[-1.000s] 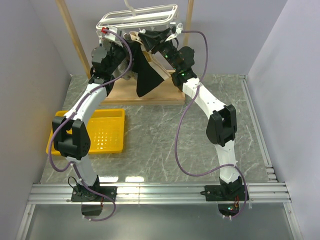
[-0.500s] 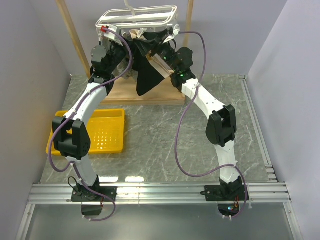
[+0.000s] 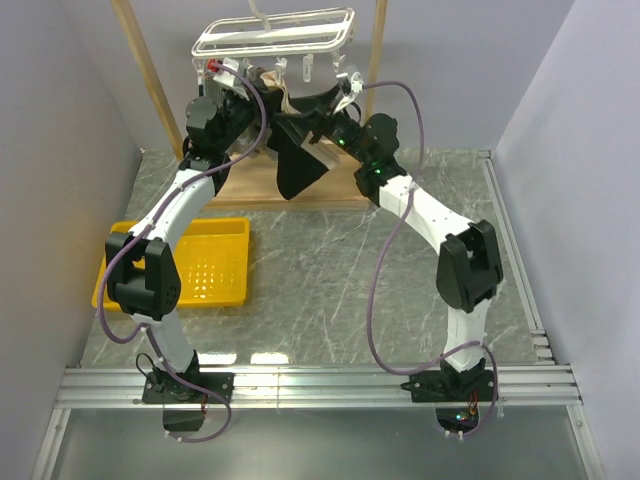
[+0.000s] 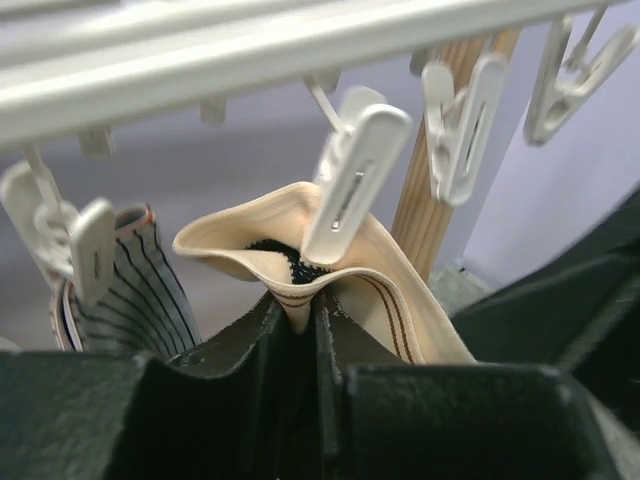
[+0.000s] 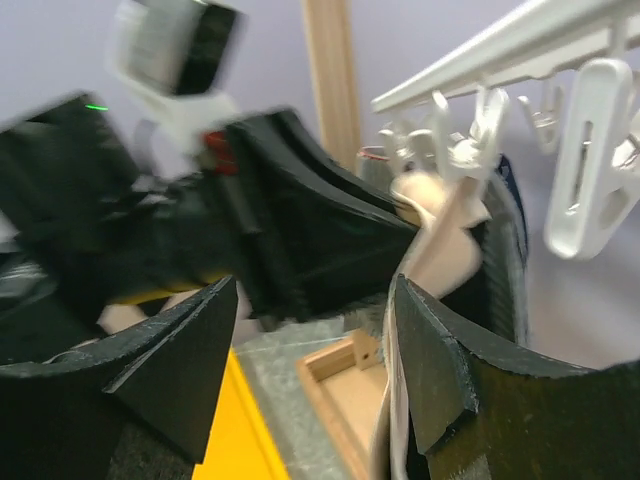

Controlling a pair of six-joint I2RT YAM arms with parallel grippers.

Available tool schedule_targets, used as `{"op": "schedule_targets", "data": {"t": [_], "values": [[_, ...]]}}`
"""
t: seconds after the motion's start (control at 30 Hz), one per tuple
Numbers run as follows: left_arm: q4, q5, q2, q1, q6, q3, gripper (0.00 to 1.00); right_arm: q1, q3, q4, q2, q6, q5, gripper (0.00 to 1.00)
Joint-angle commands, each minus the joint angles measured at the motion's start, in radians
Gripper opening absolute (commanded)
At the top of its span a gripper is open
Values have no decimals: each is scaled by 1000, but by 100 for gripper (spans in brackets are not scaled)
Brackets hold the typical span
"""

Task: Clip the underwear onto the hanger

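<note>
The white hanger (image 3: 275, 30) hangs in the wooden frame, its clips dangling under the bars (image 4: 250, 50). The black underwear (image 3: 297, 165) droops below it. In the left wrist view one white clip (image 4: 355, 185) sits on the beige waistband (image 4: 380, 290). Just under that clip, my left gripper (image 4: 297, 310) pinches a fold of the waistband, its jaws only a narrow slit apart. To the right of the cloth my right gripper (image 5: 310, 350) stands open. The waistband (image 5: 440, 250) runs along its right finger (image 5: 440, 370), with its edge between the jaws.
A grey striped garment (image 4: 140, 290) hangs from a clip left of the underwear. The wooden frame's posts (image 3: 150, 80) and base (image 3: 290, 192) stand beneath the hanger. A yellow tray (image 3: 215, 262) lies at the front left. Free clips (image 5: 590, 150) hang close to my right gripper.
My right gripper has opened, let go of the underwear and moved down and toward the front. The cloth's right side has sagged. My left gripper stays on the waistband, jaws slightly eased.
</note>
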Motion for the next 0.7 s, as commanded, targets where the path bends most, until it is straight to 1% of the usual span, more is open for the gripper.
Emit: {"op": "schedule_targets", "data": {"t": [0.0,0.13,0.23,0.27,0.53,0.67], "values": [[13,16,-64,2,14,-23,22,-11,-78,73,-129,-7,-78,71],[6,16,-70,2,18,-34,26,-38,-199,70,-212,-15,-111,71],[1,18,-72,3,14,-39,32,-71,-255,58,-249,-12,-128,71],[-4,20,-73,3,14,-39,35,-80,-265,58,-255,-4,-128,71],[-37,15,-99,6,33,-69,43,-202,-290,56,-257,31,-121,70],[-68,16,-121,8,41,-92,49,-230,-278,67,-240,14,-109,68]]}}
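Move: The white clip biting the underwear's waistband sits about 5 cm above the left hand, 2 cm ahead and 1 cm to its right. From the right hand that clip is some 5 cm ahead, level sideways and 5 cm up. An empty clip hangs about 5 cm to the right of it, on the same line. The striped garment hangs roughly 6 cm left of the left hand, 3 cm ahead and 3 cm lower. The underwear's waistband, already in the clip, is let go below it by the left fingers, which go on opening to about half as that hand sinks some 2 cm, then eases slightly back. The right hand, already wide open, leaves the clip and cloth: first back and right, then forward again while still going right, ending about 11 cm to the right, fingers staying open. ##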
